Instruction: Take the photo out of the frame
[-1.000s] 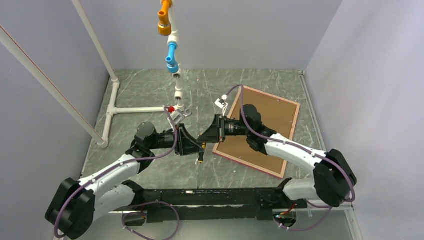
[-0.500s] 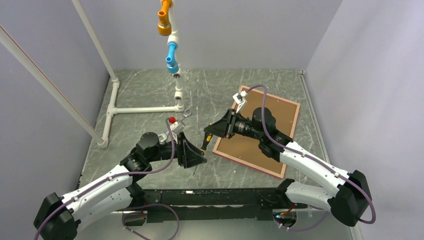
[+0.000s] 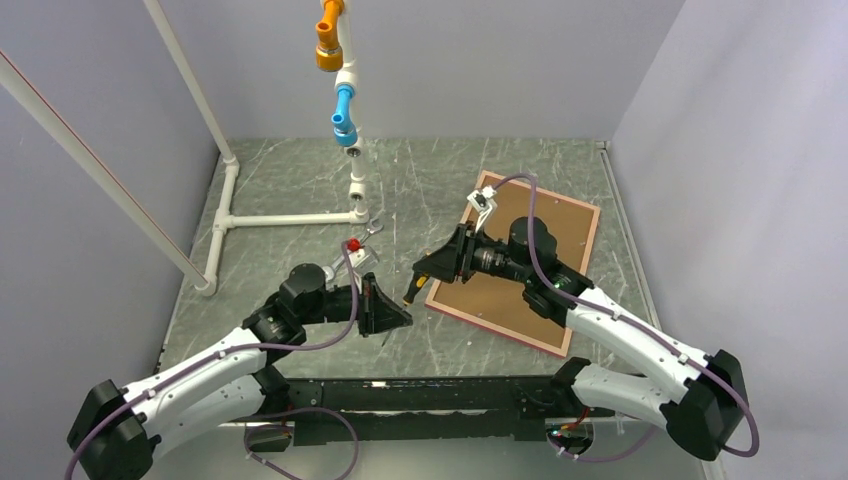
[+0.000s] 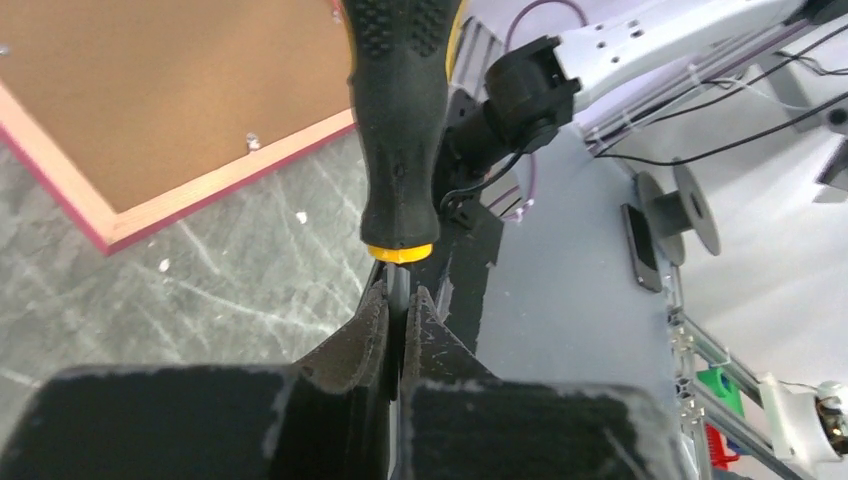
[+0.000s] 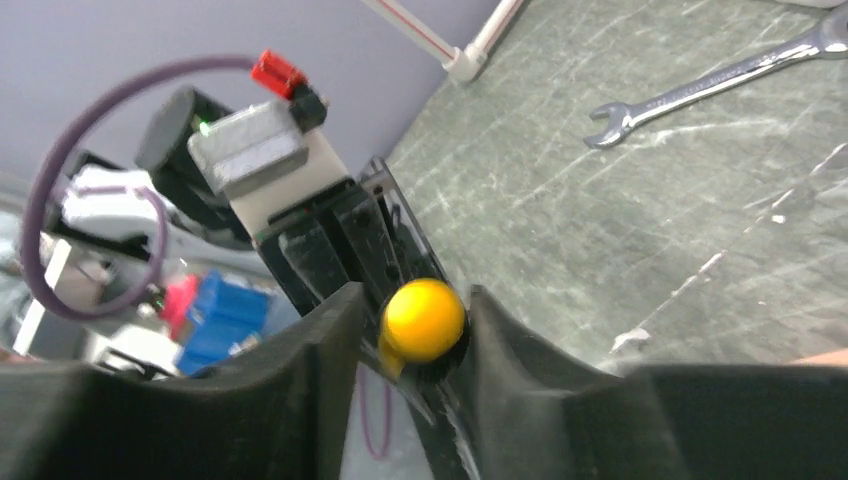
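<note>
The frame (image 3: 545, 240) lies back up on the table's right half, its brown board inside a pink-red border; one corner (image 4: 205, 195) shows in the left wrist view. The photo is hidden under that board. A screwdriver (image 3: 409, 291) with a black handle (image 4: 400, 120) and a yellow end (image 5: 423, 320) hangs between the arms, left of the frame's near corner. My left gripper (image 3: 398, 318) (image 4: 401, 308) is shut on its thin metal shaft. My right gripper (image 3: 421, 272) (image 5: 415, 312) is opening round the handle's yellow end.
A white pipe structure (image 3: 290, 217) stands at the back left, with orange (image 3: 330, 45) and blue (image 3: 343, 110) fittings on its upright. A steel wrench (image 3: 372, 229) (image 5: 720, 80) lies on the marbled table behind the left gripper. Grey walls enclose the table.
The right gripper carried the screwdriver back and to the right. The left arm drew back toward the near edge, its gripper opened, then shut on the shaft.
</note>
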Available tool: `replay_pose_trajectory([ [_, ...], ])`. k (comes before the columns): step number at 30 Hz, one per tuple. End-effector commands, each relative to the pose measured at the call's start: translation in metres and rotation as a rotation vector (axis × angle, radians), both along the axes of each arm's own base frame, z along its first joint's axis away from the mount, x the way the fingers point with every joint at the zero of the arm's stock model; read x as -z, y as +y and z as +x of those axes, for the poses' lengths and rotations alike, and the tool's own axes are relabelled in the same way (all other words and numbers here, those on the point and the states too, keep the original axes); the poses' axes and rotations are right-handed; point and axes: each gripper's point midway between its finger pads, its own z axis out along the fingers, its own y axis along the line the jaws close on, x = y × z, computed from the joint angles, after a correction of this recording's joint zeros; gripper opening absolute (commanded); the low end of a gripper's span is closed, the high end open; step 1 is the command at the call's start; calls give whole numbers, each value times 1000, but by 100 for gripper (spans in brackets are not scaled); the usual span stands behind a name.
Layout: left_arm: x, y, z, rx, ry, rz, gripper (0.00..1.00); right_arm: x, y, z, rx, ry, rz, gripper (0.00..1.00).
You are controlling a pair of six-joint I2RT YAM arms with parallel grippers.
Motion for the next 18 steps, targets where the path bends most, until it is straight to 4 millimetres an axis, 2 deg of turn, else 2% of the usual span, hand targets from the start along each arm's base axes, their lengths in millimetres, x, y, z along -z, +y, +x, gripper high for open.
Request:
replay_pose_trajectory([
  [1, 4, 12, 19, -74, -117, 134, 0, -20, -5, -20, -120, -80, -88, 64],
  [3, 11, 19, 24, -100, -150, 206, 0, -12, -11, -18, -117, -52, -202, 95],
  [4, 15, 24, 25, -106, -167, 248, 0, -9, -15, -15, -106, -32, -258, 99],
  [7, 18, 34, 32, -120, -238, 344, 0, -2, -21, -7, -87, 19, -390, 100],
  [9, 14, 33, 33, -115, -271, 366, 0, -2, -21, -7, -96, 59, -410, 100],
  [12, 7, 26, 29, -71, -320, 380, 0, -2, -18, -4, -156, 139, -365, 100],
  [15, 9, 27, 29, -56, -358, 440, 0, -3, -11, -12, -293, 184, -279, 100],
  [18, 9, 30, 32, -50, -380, 488, 0, -1, -7, -16, -348, 210, -268, 97],
])
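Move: Midway between the hands is the screwdriver: its shaft is already in the left fingers, its handle some 5 cm ahead, 2 cm right and 5 cm above them. From the right hand, still gripping the butt end, the handle's middle is roughly 2 cm back, 1 cm left and 3 cm lower. The frame's middle lies about 21 cm ahead, 25 cm right and 18 cm below the left hand; the wrench about 24 cm ahead of that hand, 13 cm left, equally low. Opening wide, the right fingers let go of the screwdriver's handle; that hand rises about 2 cm, then sinks slightly below its start, easing a little forward and right while its fingertips tilt down some 20 degrees. The left hand keeps its pinch on the shaft and carries the screwdriver left, down and forward, about 2 to 3 cm each way, its fingertips tilting down. ##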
